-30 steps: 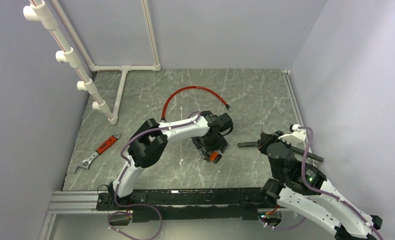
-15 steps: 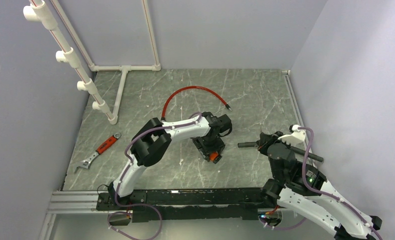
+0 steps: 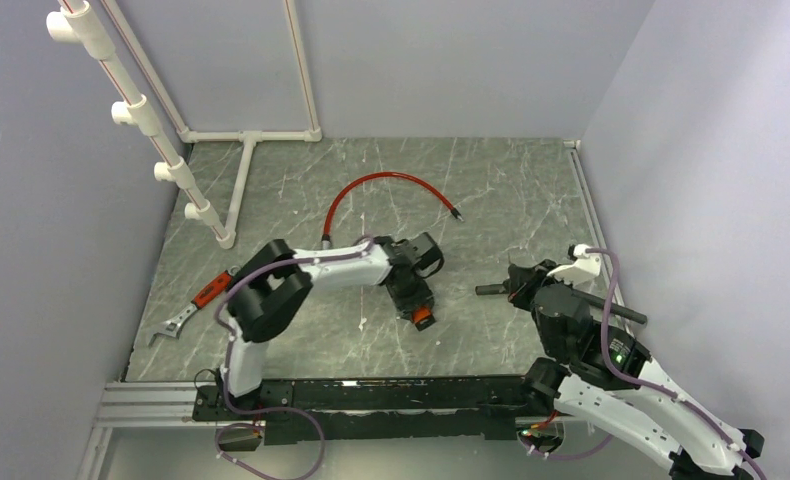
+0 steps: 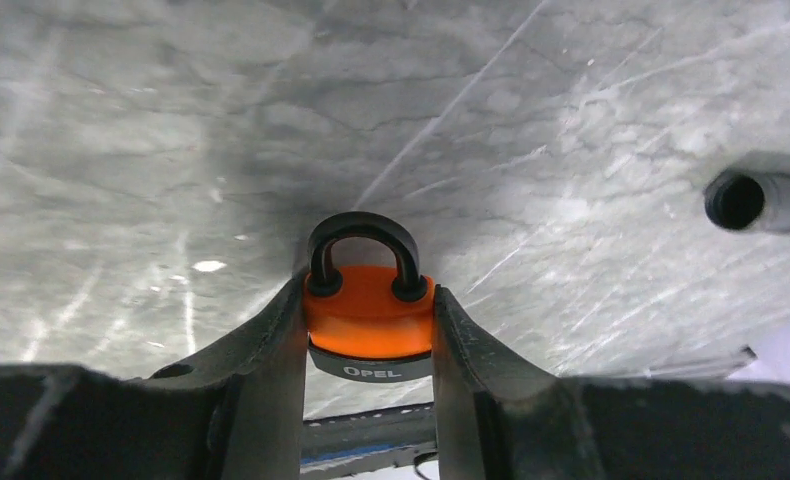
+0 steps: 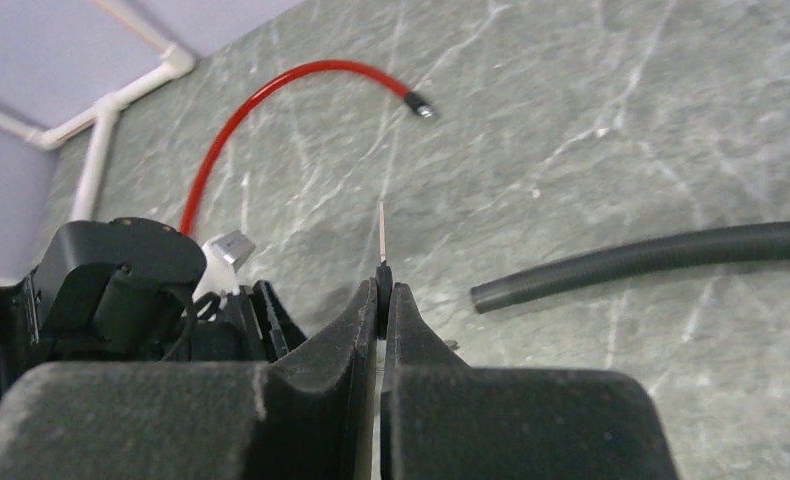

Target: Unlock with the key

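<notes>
My left gripper (image 3: pixel 418 308) is shut on an orange padlock (image 4: pixel 368 312) with a black shackle, held just above the marble table; in the top view the padlock (image 3: pixel 423 318) sits near the table's middle. My right gripper (image 3: pixel 516 283) is shut on the key (image 5: pixel 382 268): its black head is pinched between the fingertips and the thin metal blade points up and away, towards the left arm. The key is well apart from the padlock, to its right.
A black corrugated hose (image 3: pixel 611 309) lies right of the right gripper and shows in the right wrist view (image 5: pixel 651 258). A red cable (image 3: pixel 386 183) arcs behind the left arm. A red-handled wrench (image 3: pixel 197 302) lies at left. White pipes (image 3: pixel 239 190) stand at back left.
My left arm has swung left and its gripper has carried the padlock a little to the left. My right gripper has shifted slightly left with the key.
</notes>
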Tool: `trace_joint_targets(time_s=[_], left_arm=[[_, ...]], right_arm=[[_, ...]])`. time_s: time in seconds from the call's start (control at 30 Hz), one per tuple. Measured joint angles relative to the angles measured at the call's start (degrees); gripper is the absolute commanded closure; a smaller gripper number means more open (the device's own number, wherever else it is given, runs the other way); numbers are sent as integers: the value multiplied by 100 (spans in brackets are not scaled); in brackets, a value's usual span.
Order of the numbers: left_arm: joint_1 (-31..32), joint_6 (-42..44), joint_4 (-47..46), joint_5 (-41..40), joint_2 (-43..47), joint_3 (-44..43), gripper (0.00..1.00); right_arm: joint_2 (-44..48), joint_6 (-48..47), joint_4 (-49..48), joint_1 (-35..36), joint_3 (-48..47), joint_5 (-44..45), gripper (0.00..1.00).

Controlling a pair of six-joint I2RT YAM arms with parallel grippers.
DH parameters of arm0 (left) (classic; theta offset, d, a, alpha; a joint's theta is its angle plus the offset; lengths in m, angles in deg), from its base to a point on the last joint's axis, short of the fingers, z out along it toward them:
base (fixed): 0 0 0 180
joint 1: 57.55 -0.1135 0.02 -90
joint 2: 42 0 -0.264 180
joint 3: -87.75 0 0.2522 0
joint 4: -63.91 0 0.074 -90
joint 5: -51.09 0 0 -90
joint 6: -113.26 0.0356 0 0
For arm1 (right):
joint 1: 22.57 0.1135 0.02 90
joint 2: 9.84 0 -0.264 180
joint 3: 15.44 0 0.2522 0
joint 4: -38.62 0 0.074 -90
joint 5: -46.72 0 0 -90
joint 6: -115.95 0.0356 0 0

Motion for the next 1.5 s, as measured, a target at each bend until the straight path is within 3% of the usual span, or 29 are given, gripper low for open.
trace_joint_targets(time_s=[0.23,0.47,0.63,0.83,1.07,1.5], left_arm=[[-621,579,-1714,-15,1674,2157,100],[-1665,813,-2636,581,3075,2968,100],[-2374,822,-3152,1443,3733,3217,100],[-2977,629,-3921,2594,3858,3410,100],[-3064,339,-4588,3633,3740,3414,100],[-3075,39,-5101,4330,3582,3414,100]], right_arm=[[157,-304,-977,2,278,-1084,100],[-68,-525,-2129,7,573,-2140,100],[-496,-763,-2830,7,588,-2712,100],[-1117,-968,-3261,11,496,-3154,100],[-1403,-1010,-3438,24,422,-3344,100],[-1749,-994,-3510,564,352,-3381,100]])
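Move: The orange padlock, already pinched in the left hand low over the table, lies level with the right hand's point, roughly 17 cm to its left and 20 cm below. From the left hand, the key held by the right is about 3 cm ahead, 17 cm right and 20 cm up; on the table, the black hose end is 6 cm ahead and 12 cm right, the red cable's bare end 25 cm ahead and 9 cm right. The padlock, still gripped, is lifted about 20 cm by the left hand, also going left and forward before easing slightly back, while the wrist swings the down-pointing fingers round to point right, so the keyhole end faces the key. The right hand keeps its key and sweeps about 18 cm left towards the padlock, turning counter-clockwise some 40 degrees. ##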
